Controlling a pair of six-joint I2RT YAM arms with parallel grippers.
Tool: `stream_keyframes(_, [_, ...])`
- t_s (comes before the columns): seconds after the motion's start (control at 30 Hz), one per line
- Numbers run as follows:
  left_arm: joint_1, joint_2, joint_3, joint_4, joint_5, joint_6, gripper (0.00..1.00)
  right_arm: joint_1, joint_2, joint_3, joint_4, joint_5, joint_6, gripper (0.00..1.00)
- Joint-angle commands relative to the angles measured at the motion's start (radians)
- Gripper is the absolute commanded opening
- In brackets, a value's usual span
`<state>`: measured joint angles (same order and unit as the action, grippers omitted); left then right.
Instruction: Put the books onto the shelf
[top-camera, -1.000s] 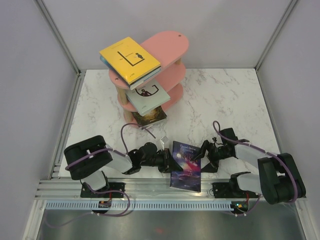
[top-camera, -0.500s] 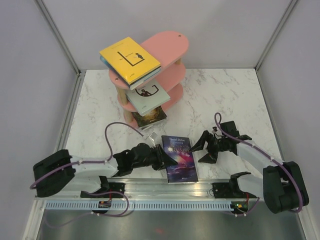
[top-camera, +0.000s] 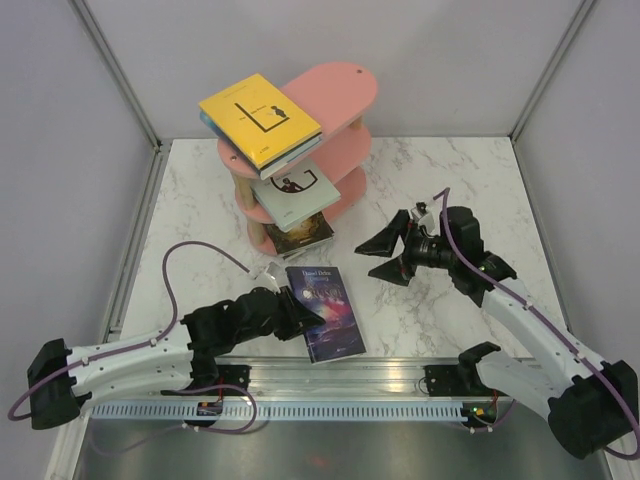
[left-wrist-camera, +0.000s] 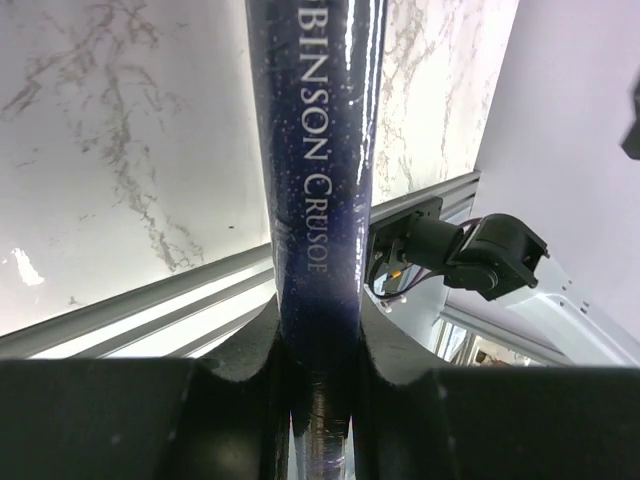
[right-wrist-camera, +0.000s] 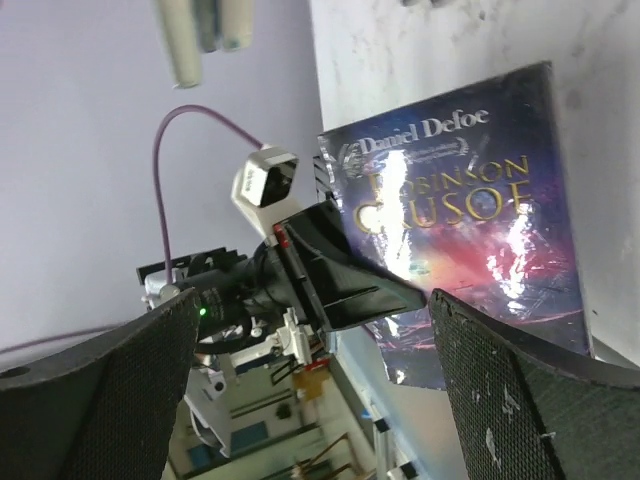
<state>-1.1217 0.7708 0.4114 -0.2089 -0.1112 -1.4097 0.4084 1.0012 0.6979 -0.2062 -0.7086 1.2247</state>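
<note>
A dark blue Robinson Crusoe book is held up off the table, near its front, and my left gripper is shut on its spine edge. Behind it the pink shelf carries a yellow book over a teal one on its top board. A pale grey-blue book sits on the middle board and a green-gold one on the bottom. My right gripper hangs open and empty to the right of the held book, facing it.
The white marble table is bounded by grey walls on three sides and an aluminium rail at the front. The left arm's purple cable loops above the table's left part.
My left arm has stretched out and carried the blue book back and to the left, nearer the shelf. The right gripper has drawn away from the book, up and back, and opened wider.
</note>
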Motion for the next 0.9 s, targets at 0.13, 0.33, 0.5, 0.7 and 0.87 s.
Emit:
stream_keyframes(0.13, [-0.012, -0.097, 0.079, 0.091, -0.108, -0.086, 0.02, 0.004, -0.105, -0.038, -0.267, 0.066, -0.108, 0.98])
stream_keyframes(0.33, [-0.018, -0.123, 0.084, 0.161, -0.097, -0.109, 0.02, 0.007, -0.110, 0.043, -0.505, 0.139, -0.269, 0.98])
stream_keyframes(0.5, [-0.021, -0.173, 0.023, 0.355, -0.140, -0.158, 0.02, 0.020, -0.136, 0.020, -0.469, 0.120, -0.214, 0.98])
stream_keyframes(0.7, [-0.023, -0.116, 0.061, 0.419, -0.139, -0.150, 0.02, 0.047, -0.179, -0.018, -0.325, 0.069, -0.041, 0.98])
stream_keyframes(0.87, [-0.049, -0.079, 0.009, 0.624, -0.197, -0.173, 0.02, 0.070, -0.188, 0.047, -0.291, 0.080, 0.053, 0.98])
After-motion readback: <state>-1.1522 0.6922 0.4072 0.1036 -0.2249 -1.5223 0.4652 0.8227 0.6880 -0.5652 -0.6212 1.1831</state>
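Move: The left hand already grips the Robinson Crusoe book by its spine; the shelf's middle tier, with the white book, lies about 27 cm ahead, 3 cm left and 7 cm above it. The brown book on the bottom tier is some 25 cm ahead, 3 cm left and 8 cm below. From the empty, open right hand, the Robinson Crusoe book's middle lies about 8 cm back, 9 cm left and 11 cm below. The left hand keeps its pinch on the Robinson Crusoe book's spine and lifts it about 10 cm, drifting slightly forward, while the wrist rolls some 25 degrees so that its right-pointing fingers come up towards level. The right hand, fingers staying wide open, first bobs up, then swoops back, down and a little right by about 5 cm each way, and then rises about 3 cm and eases left, ending with its fingers close to the rising book's free right edge near the lower corner; contact there can't be made out. ##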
